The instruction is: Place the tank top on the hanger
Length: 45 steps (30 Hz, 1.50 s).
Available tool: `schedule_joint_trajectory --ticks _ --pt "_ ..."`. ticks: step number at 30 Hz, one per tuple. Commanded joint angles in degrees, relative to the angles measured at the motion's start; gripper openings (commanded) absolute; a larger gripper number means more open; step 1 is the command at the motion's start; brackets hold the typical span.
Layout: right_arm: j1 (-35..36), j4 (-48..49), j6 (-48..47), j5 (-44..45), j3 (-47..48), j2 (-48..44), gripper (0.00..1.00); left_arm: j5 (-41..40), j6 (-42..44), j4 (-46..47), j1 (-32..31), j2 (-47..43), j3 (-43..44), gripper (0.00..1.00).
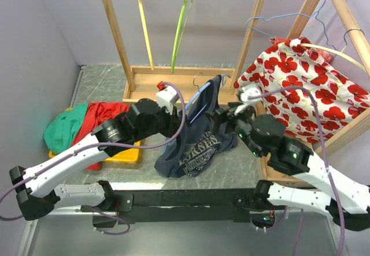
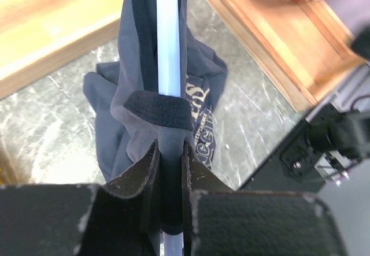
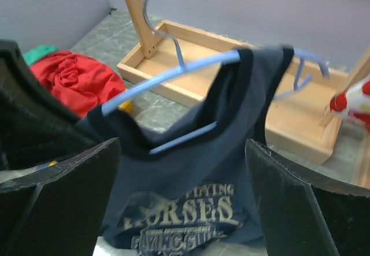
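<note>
The tank top (image 1: 193, 146), navy with pale lettering, hangs from the hanger (image 1: 198, 99), and its hem is bunched on the table. My left gripper (image 1: 185, 117) holds the light blue hanger from the left. In the left wrist view this gripper (image 2: 170, 152) is shut on the hanger arm (image 2: 169, 48) where a strap of the tank top (image 2: 130, 88) wraps it. My right gripper (image 3: 182, 152) stands wide open, facing the chest print of the tank top (image 3: 231, 152) and touching nothing. One strap lies over the hanger (image 3: 167, 74) on its right side. The neckline sags below the hanger's left arm.
A red garment (image 1: 107, 117) and a green garment (image 1: 66, 130) lie on a yellow tray (image 1: 124, 152) at the left. Behind stands a wooden rack (image 1: 115, 30) with a lime green hanger (image 1: 180, 30) and a yellow hanger (image 1: 144, 30). A poppy-print garment (image 1: 300, 82) drapes a rack at the right.
</note>
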Motion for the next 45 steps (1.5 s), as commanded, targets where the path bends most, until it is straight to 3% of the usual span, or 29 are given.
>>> schedule_joint_trajectory --ticks 1,7,13,17,25,29,45 --pt "-0.4 4.7 8.3 3.1 -6.5 -6.9 0.99 -5.6 -1.0 4.1 -0.1 1.9 6.5 0.01" --pt "-0.5 5.5 16.9 3.8 -16.0 -11.2 1.0 -11.2 -0.7 -0.8 -0.1 8.0 18.2 0.01" --pt "-0.8 4.0 21.6 1.5 -18.8 -6.6 1.0 -16.5 3.0 -9.3 0.2 18.1 39.5 0.01" --pt "-0.9 5.1 21.0 0.5 -18.7 -5.9 1.0 -15.0 6.0 -13.2 2.4 24.6 50.8 0.01" --pt "-1.2 4.9 19.9 0.1 -17.0 -4.6 1.0 -9.0 11.6 -12.0 8.0 33.0 66.4 0.01" --pt "-1.1 4.6 20.3 -0.3 -16.8 -5.1 1.0 -7.5 13.9 -9.4 9.5 36.6 70.0 0.01" --pt "-1.2 4.6 21.0 -1.1 -17.4 -6.8 1.0 -7.3 14.9 3.4 10.7 42.2 70.6 0.01"
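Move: The empty stretch of wooden rail meant for the blue hanger is roughly 32 cm ahead of the left gripper, 12 cm right and 25 cm above; this gripper already pinches the hanger's near shoulder through the tank top. The green hanger hangs about 32 cm straight ahead and 14 cm up, with the rack's tray floor 33 cm ahead, 27 cm below. From the right gripper, the rail spot is some 30 cm ahead, 4 cm left and 18 cm up; the tank top's middle is 5 cm ahead, 5 cm left, 15 cm below. Bring the left gripper about 18 cm forward and equally far up, easing some 5 cm right. Do most of the climb early, then carry on forward, tipping the fingers up some 20 degrees and turning counter-clockwise, to take the hanger with its tank top to the rail. Keep the pinch. Drop the empty right gripper some 11 cm, fingers tilting down, and hold it there, open. ##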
